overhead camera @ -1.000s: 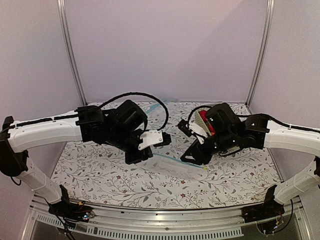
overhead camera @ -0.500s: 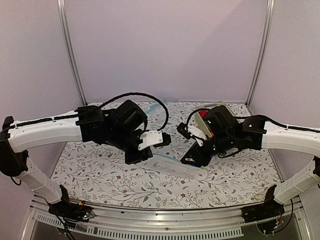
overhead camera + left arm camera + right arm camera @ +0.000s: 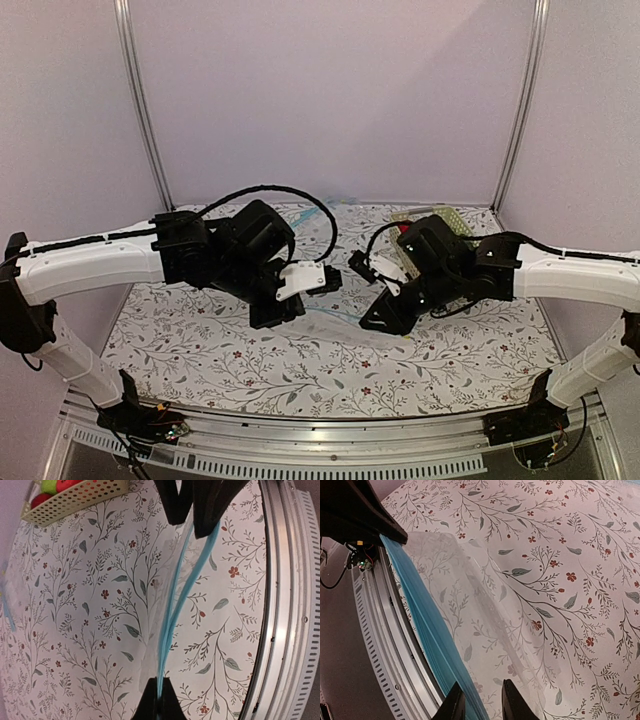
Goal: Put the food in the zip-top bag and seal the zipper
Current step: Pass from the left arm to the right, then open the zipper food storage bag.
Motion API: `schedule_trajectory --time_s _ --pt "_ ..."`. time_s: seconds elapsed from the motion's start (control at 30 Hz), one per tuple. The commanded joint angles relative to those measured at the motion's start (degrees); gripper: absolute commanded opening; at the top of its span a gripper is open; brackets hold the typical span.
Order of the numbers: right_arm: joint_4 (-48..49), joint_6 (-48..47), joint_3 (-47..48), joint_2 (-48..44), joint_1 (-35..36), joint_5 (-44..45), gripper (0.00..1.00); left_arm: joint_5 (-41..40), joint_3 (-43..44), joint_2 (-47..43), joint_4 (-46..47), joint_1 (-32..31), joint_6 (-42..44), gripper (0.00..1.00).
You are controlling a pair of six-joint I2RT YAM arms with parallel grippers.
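The zip-top bag (image 3: 345,328) hangs above the flowered table between my two grippers, and nothing shows inside it. My left gripper (image 3: 280,316) is shut on one end of the zipper (image 3: 172,615), as the left wrist view (image 3: 159,684) shows. My right gripper (image 3: 380,318) is open, its fingers (image 3: 172,500) on either side of the zipper's other end (image 3: 432,635); in the right wrist view (image 3: 482,696) the strip runs beside one finger. Round red food (image 3: 41,500) sits in a cream basket (image 3: 80,500) with a bright green piece. The cucumber is out of view.
The cream basket (image 3: 432,222) stands at the back right, behind my right arm. A second clear bag with a blue strip (image 3: 322,207) lies at the far back edge. The metal front rail (image 3: 280,605) runs close to the bag's mouth.
My right arm has moved down a little, uncovering more of the basket behind it. My left arm has not moved.
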Motion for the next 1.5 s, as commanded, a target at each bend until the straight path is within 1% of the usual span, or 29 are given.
schedule_trajectory --time_s 0.0,0.03,0.13,0.17,0.23,0.27,0.3,0.33,0.4,0.43,0.53,0.63,0.7,0.83,0.93,1.0,1.07,1.27,1.47 --pt "2.62 -0.1 -0.11 1.69 0.4 -1.4 0.22 0.36 1.33 0.86 -0.55 -0.98 0.3 0.0" --pt "3.19 0.21 0.03 2.08 0.56 -1.76 0.19 0.46 1.37 0.98 -0.48 -0.98 0.21 0.0" --pt "5.03 2.13 0.27 2.51 0.77 -1.2 0.02 0.65 0.97 1.13 0.35 -0.98 -0.52 0.0" --pt "6.02 3.3 0.29 2.49 0.83 -1.16 0.0 0.56 0.61 1.12 0.88 -0.91 -0.91 0.0" --pt "7.35 4.91 0.11 2.41 0.79 -0.79 0.0 0.02 -0.36 0.98 2.44 -0.74 -2.35 0.0" --pt "7.81 5.68 0.09 2.23 0.76 -0.03 0.0 -0.33 -0.79 0.82 3.43 -0.63 -3.31 0.03" --pt "8.1 7.02 0.05 2.07 0.78 0.84 0.0 -0.39 -1.31 0.55 4.54 -0.44 -4.63 0.17" --pt "8.19 7.79 0.07 1.9 0.81 1.94 0.0 -0.34 -1.9 0.06 5.96 -0.26 -5.94 0.36" --pt "8.29 9.76 0.2 1.62 0.76 4.68 0.0 -2.65 -3.26 -1.32 9.02 0.09 -9.15 0.9" --pt "8.47 11.28 0.23 1.46 0.82 6.21 0.0 -2.87 -3.89 -2.19 10.63 0.35 -10.22 0.98" --pt "8.8 15.3 0.12 1.34 0.8 11.19 0.0 -2.65 -5.48 -5.31 14.81 1.18 -13.51 1.0" --pt "9.5 19.07 -0.04 1.16 0.83 15.58 0.0 -4.83 -6.56 -8.2 19.97 2.01 -21.71 1.0" --pt "10.71 21.06 -0.27 1.01 0.84 17.36 0.0 -6.7 -8.66 -10.11 25.09 2.1 -29.33 1.0" --pt "12.78 24.53 0.09 1.28 1.22 21.63 0.0 -12.53 -15.76 -13.24 35.54 2.1 -49.81 1.0" --pt "12.83 25.85 1.61 1.89 2.11 24.88 0.0 -14.38 -21.23 -14.21 43.48 1.98 -64.03 1.0" --pt "13.07 25.8 2.71 2.66 2.38 24.93 0.0 -13.81 -23.5 -13.86 49.92 1.62 -67.47 1.0" --pt "13.36 25.35 3.43 3.27 2.63 24.78 0.0 -12.6 -23.45 -12.38 51.88 1.27 -68.89 0.99" --pt "13.63 23.57 4.54 4.71 3.47 24.77 0.0 -8.51 -20.98 -8.11 52.47 1.43 -69.86 0.99" --pt "13.55 23.07 5.06 5.44 4.78 26.26 0.0 -6.44 -19.24 -4.35 51.28 2.47 -70.89 0.99"
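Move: The zipper band of the bag passes right at the right hand's nearly closed fingers, about 1 cm to their left; its yellow-tipped end lies some 6 cm to that hand's right, 2 cm back and slightly lower. The vegetable basket stands roughly 25 cm ahead, 26 cm right and 13 cm below that hand. For the left hand, already pinching the band's other end, the right hand's grip spot lies about 13 cm right, 1 cm back and 2 cm lower. The right fingers close and pinch the zipper band near its yellow-tipped end, easing left; only then does the left hand open wide and let go. The right keeps its grip, carrying the bag about 7 cm forward and a little up while turning some 30 degrees clockwise. The left goes forward and up, sinks slightly, then moves right, its fingers swinging up from pointing down to point right and forward. ##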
